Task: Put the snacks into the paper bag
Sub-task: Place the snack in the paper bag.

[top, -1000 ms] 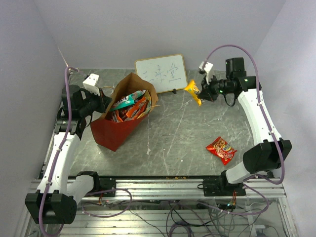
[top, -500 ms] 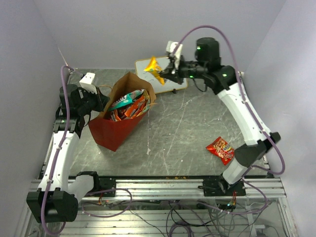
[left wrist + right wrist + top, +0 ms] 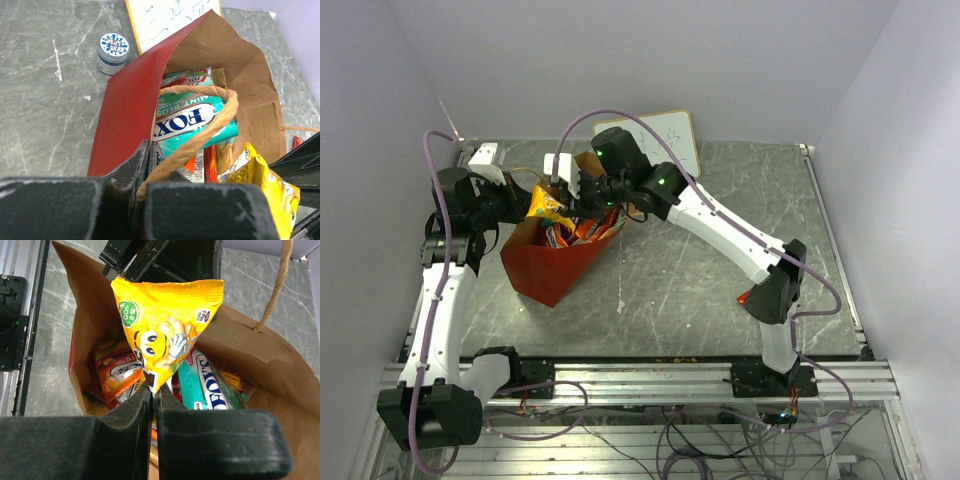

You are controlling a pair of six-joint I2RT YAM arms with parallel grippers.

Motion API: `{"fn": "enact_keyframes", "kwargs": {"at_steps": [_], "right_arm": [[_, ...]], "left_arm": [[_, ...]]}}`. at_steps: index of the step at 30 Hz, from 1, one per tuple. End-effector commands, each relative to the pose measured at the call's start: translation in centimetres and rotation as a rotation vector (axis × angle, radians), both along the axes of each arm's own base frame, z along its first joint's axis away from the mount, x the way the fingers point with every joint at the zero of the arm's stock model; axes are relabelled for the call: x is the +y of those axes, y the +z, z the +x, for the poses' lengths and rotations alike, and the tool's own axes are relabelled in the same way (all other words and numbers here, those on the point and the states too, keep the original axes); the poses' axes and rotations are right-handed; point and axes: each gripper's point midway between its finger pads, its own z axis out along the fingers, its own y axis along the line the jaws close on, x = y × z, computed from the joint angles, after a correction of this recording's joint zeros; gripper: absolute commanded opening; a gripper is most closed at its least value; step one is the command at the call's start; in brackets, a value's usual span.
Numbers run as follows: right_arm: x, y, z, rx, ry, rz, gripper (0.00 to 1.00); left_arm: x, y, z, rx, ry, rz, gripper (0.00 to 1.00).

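The paper bag [image 3: 548,270] stands at the left of the table, red outside [image 3: 127,105] and brown inside [image 3: 270,360]. Several snacks lie in it, among them a teal packet [image 3: 200,120] and an orange one [image 3: 117,372]. My left gripper [image 3: 149,150] is shut on the bag's near rim, right beside its twisted handle [image 3: 205,132]. Over the bag's mouth my right gripper [image 3: 151,392] is shut on the bottom corner of a yellow packet [image 3: 167,330], also seen from above [image 3: 544,206]. A red packet [image 3: 744,297] lies on the table, mostly hidden behind the right arm's elbow.
A whiteboard [image 3: 670,140] leans at the back behind the bag. A small jar with a blue and white lid [image 3: 112,52] stands on the table just beyond the bag. The grey marble tabletop [image 3: 680,280] stretches to the right of the bag.
My right arm has swung left from the back right, carrying the yellow packet across the whiteboard to above the bag's mouth. The left gripper has kept its hold on the bag.
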Motion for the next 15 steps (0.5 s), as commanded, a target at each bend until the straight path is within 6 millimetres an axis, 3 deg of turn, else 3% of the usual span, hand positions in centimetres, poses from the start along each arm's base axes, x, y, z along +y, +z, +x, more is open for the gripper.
{"fn": "enact_keyframes", "kwargs": {"at_steps": [1,8,15], "right_arm": [[0.8,-1.6,0.0,0.03,-0.026,-0.023,0.03],[1.3,-6.0,-0.6,0.062,-0.035,-0.135,0.06],[0.6,-6.7,-0.4,0.05,-0.049,-0.174,0.34]], "left_arm": [[-0.6,2.3,-0.4,-0.038,-0.027,-0.05,0.07],[-0.8,2.2,-0.5,-0.038,-0.037,-0.057,0.07],[-0.7,2.4,-0.5,-0.049,-0.037,-0.054,0.07]]}}
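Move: The snack pile in the paper bag, where the yellow packet I hold is going, lies almost straight under my right hand: about 12 cm down, 1 cm forward and 1 cm right. The teal FOX'S packet is some 4 cm forward, 2 cm right and 10 cm down. The bag rim in my left fingers is about 8 cm left, 3 cm forward and slightly lower. From my left hand, the pile is about 9 cm right, 3 cm back and 10 cm down. I lower my right hand between the bag's walls with the yellow packet, slowly at first and then faster, about 7 cm down with only a slight drift left, tipping the fingers roughly 10 degrees more steeply down. Near the bottom I start spreading my fingers to let go of the packet, about a quarter open. My left hand stays put and keeps its pinch on the bag rim. ##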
